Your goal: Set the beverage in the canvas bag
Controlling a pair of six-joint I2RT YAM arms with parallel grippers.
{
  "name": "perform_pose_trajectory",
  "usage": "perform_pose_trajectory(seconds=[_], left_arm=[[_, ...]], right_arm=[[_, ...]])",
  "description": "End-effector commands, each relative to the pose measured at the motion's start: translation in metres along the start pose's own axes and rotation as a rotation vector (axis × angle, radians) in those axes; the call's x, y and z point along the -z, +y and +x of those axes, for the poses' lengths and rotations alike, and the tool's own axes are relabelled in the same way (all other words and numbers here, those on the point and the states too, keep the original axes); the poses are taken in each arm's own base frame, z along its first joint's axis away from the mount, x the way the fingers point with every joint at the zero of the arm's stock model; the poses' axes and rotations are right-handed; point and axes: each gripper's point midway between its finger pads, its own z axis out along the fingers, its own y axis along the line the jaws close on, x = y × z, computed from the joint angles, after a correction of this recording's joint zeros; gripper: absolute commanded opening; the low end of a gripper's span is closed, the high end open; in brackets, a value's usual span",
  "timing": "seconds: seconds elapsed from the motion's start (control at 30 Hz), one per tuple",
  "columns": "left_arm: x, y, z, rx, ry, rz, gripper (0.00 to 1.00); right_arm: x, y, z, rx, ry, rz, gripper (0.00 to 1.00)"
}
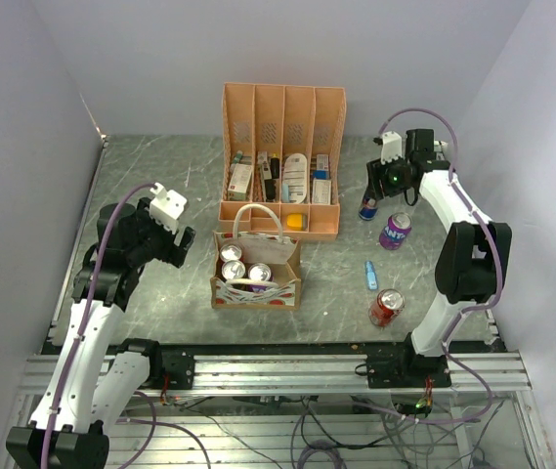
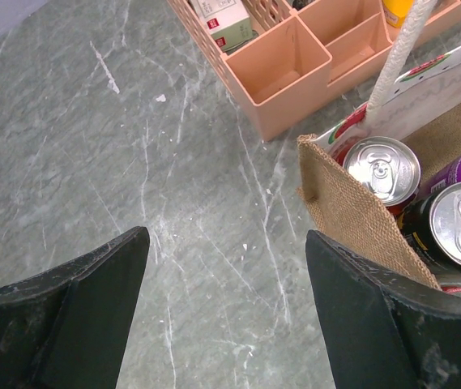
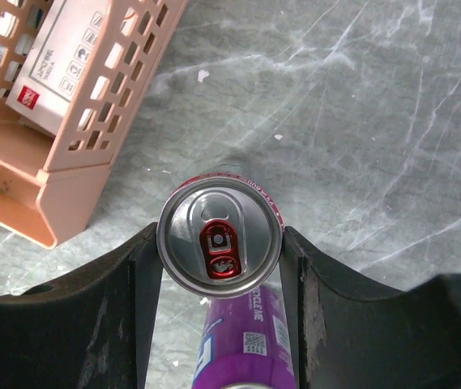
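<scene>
The beverage, a slim can with a silver lid and red tab [image 3: 220,237], stands upright on the table beside the organiser's corner; in the top view it is blue and red [image 1: 366,209]. My right gripper [image 3: 220,245] is shut on it, one finger against each side just under the rim. The canvas bag [image 1: 254,284], tan with white handles and a watermelon print, sits at the table's middle with several cans inside. My left gripper [image 2: 226,237] hangs open over bare table just left of the bag's burlap wall [image 2: 352,212], with nothing between its fingers.
A peach plastic organiser [image 1: 280,161] with boxes stands behind the bag. A purple can [image 1: 395,232] stands just in front of the held can, slightly to its right. A red can [image 1: 387,307] and a small blue item [image 1: 370,275] lie nearer the right arm's base.
</scene>
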Motion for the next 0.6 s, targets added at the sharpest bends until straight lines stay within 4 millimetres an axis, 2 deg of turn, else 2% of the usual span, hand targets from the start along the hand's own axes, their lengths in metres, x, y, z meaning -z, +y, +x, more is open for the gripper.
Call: perform_pose_trajectory(seconds=[0.0, 0.17, 0.33, 0.57], left_arm=[[0.002, 0.006, -0.010, -0.046, -0.023, -0.006, 0.89], [0.005, 0.007, -0.011, -0.055, 0.005, 0.002, 0.89], [0.008, 0.007, -0.014, -0.056, -0.007, -0.004, 0.89], [0.008, 0.006, -0.011, -0.051, 0.001, -0.004, 0.89]], right_arm=[[0.042, 0.013, -0.048, 0.067, -0.132, -0.019, 0.20], [0.085, 0.036, -0.077, 0.120, -0.223, -0.047, 0.01], [0.124, 0.075, -0.098, 0.203, -0.280, -0.090, 0.00], [0.188, 0.161, -0.126, 0.392, -0.418, -0.197, 0.00]])
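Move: The right hand already grips the energy drink can, which stands on the table; the canvas bag it is bound for lies about 33 cm to the left, 19 cm back and a few centimetres lower in its middle. The purple can stands some 7 cm to the right and 9 cm back, and the peach organizer's middle is roughly 27 cm left and 4 cm ahead. From the left hand the bag is about 19 cm to the right, level fore and aft, some 13 cm below. Keeping the energy drink can pinched between its fingers, the right hand lifts it clear of the table, slowly then fast, nearly straight up at first and then swinging left and back towards the bag: some 17 cm up, 10 cm left and 7 cm back. The fingers tip upward by about 20 degrees as the hand turns counter-clockwise by about as much. ##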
